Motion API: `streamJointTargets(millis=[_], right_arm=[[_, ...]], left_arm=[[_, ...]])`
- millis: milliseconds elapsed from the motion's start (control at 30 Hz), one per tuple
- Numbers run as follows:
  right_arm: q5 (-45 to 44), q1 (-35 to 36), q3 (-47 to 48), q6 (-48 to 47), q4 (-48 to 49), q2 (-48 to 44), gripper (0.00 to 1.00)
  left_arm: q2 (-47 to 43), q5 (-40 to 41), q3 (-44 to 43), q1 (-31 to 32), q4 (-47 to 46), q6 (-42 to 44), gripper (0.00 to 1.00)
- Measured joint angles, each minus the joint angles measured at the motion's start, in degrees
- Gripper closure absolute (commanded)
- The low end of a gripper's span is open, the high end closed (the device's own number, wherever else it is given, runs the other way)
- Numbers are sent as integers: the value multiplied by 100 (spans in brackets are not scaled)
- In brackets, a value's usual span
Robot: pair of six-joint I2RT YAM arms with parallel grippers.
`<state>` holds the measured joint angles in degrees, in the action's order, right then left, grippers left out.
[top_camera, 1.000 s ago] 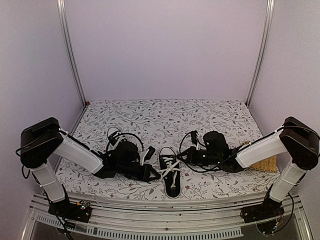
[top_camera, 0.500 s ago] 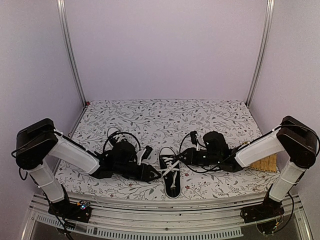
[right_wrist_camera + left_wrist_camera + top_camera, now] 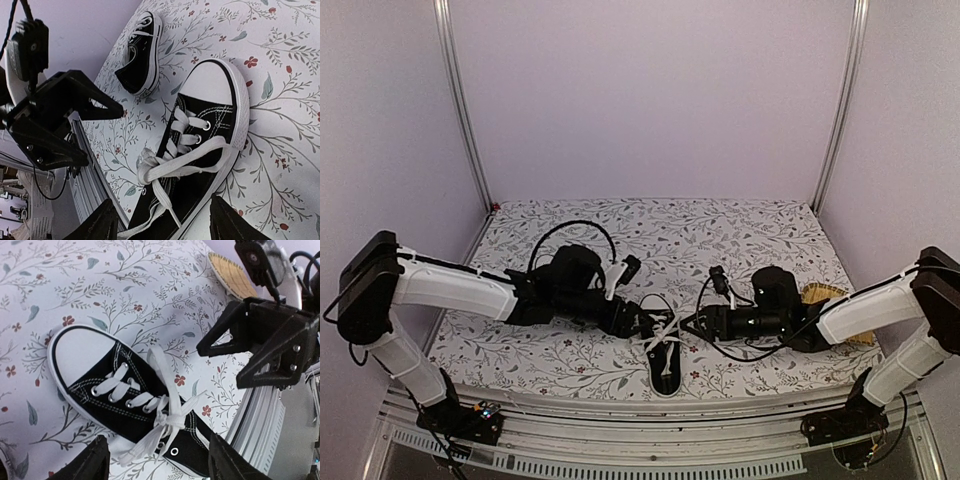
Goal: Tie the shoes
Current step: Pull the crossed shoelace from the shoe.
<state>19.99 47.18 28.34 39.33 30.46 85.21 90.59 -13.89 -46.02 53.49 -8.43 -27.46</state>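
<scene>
One black shoe (image 3: 665, 362) with a white toe cap lies near the table's front edge, heel toward the rail. Its white laces (image 3: 170, 419) are crossed into a knot (image 3: 146, 167), with one long loop (image 3: 210, 152) draped toward the toe. My left gripper (image 3: 642, 322) (image 3: 157, 442) stands open just above the shoe, and nothing is between its fingers. Facing it from the right, my right gripper (image 3: 693, 322) (image 3: 162, 200) is also open and holds nothing. The other shoe (image 3: 143, 47) lies farther back on the left in the right wrist view; the left arm hides it from above.
A woven mat (image 3: 825, 300) (image 3: 231, 274) lies at the right, behind the right arm. The metal rail (image 3: 650, 420) runs along the front edge close to the shoe's heel. Frame posts (image 3: 460, 100) stand at the back corners. A flowered cloth (image 3: 650, 230) covers the table.
Both grippers have gone from shut to open. The left arm has swung back and up, over the shoe. The right arm has drawn back to the right.
</scene>
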Motion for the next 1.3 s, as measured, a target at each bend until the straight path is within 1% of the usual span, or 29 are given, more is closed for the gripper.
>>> streamJointTargets(millis=[133, 233, 400, 600, 767, 833, 900, 1000, 1033, 1167, 1300], right_arm=[[323, 0, -63, -116, 33, 63, 42], [485, 0, -57, -173, 94, 240, 49], [734, 0, 90, -212, 131, 704, 56], [903, 2, 271, -214, 229, 920, 67], [979, 4, 334, -210, 313, 1062, 70], [1023, 7, 334, -210, 313, 1113, 73], [1054, 7, 334, -214, 317, 1150, 77], [1069, 17, 334, -212, 330, 1207, 94], [1069, 20, 334, -212, 334, 1211, 96], [1051, 35, 332, -188, 358, 1209, 98], [903, 39, 210, -164, 334, 1023, 98]], left_arm=[[525, -98, -640, 63, 356, 407, 32], [938, -107, -1093, 164, 669, 667, 32], [1357, -85, -1436, 302, 1047, 916, 34], [1515, -98, -1480, 313, 1233, 1038, 41], [1561, -103, -1502, 313, 1239, 1064, 52], [1565, -109, -1502, 315, 1237, 1075, 57], [1582, -114, -1502, 315, 1224, 1078, 59], [1611, -114, -1502, 315, 1217, 1073, 62], [1611, -114, -1502, 315, 1215, 1071, 64], [1620, -109, -1502, 315, 1213, 1049, 71], [1626, -90, -1502, 315, 1213, 1008, 72]])
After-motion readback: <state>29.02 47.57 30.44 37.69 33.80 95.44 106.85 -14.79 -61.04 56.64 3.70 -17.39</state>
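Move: The left hand, open, goes for the white knot on top of the shoe: some 4 cm to its right, 1 cm back and 6 cm below. For the open right hand, the knot's loose lace end lies roughly 2 cm to its left, 2 cm back and 4 cm below, with the knot about 5 cm to its left, 1 cm back and 4 cm down. The white lace loop slants some 3 cm forward and 3 cm right from the knot. Rightward and down, the open left hand drops in on the knot, about 4 cm across and 5.5 cm lower, the wrist turning some 15 degrees to steepen the fingers; there it stays and brings them in around the knot, partly shut. Meanwhile the right hand sinks about 4 cm, easing a little left and back, and shuts its fingers on the loose lace end, pinching it beside the knot. ##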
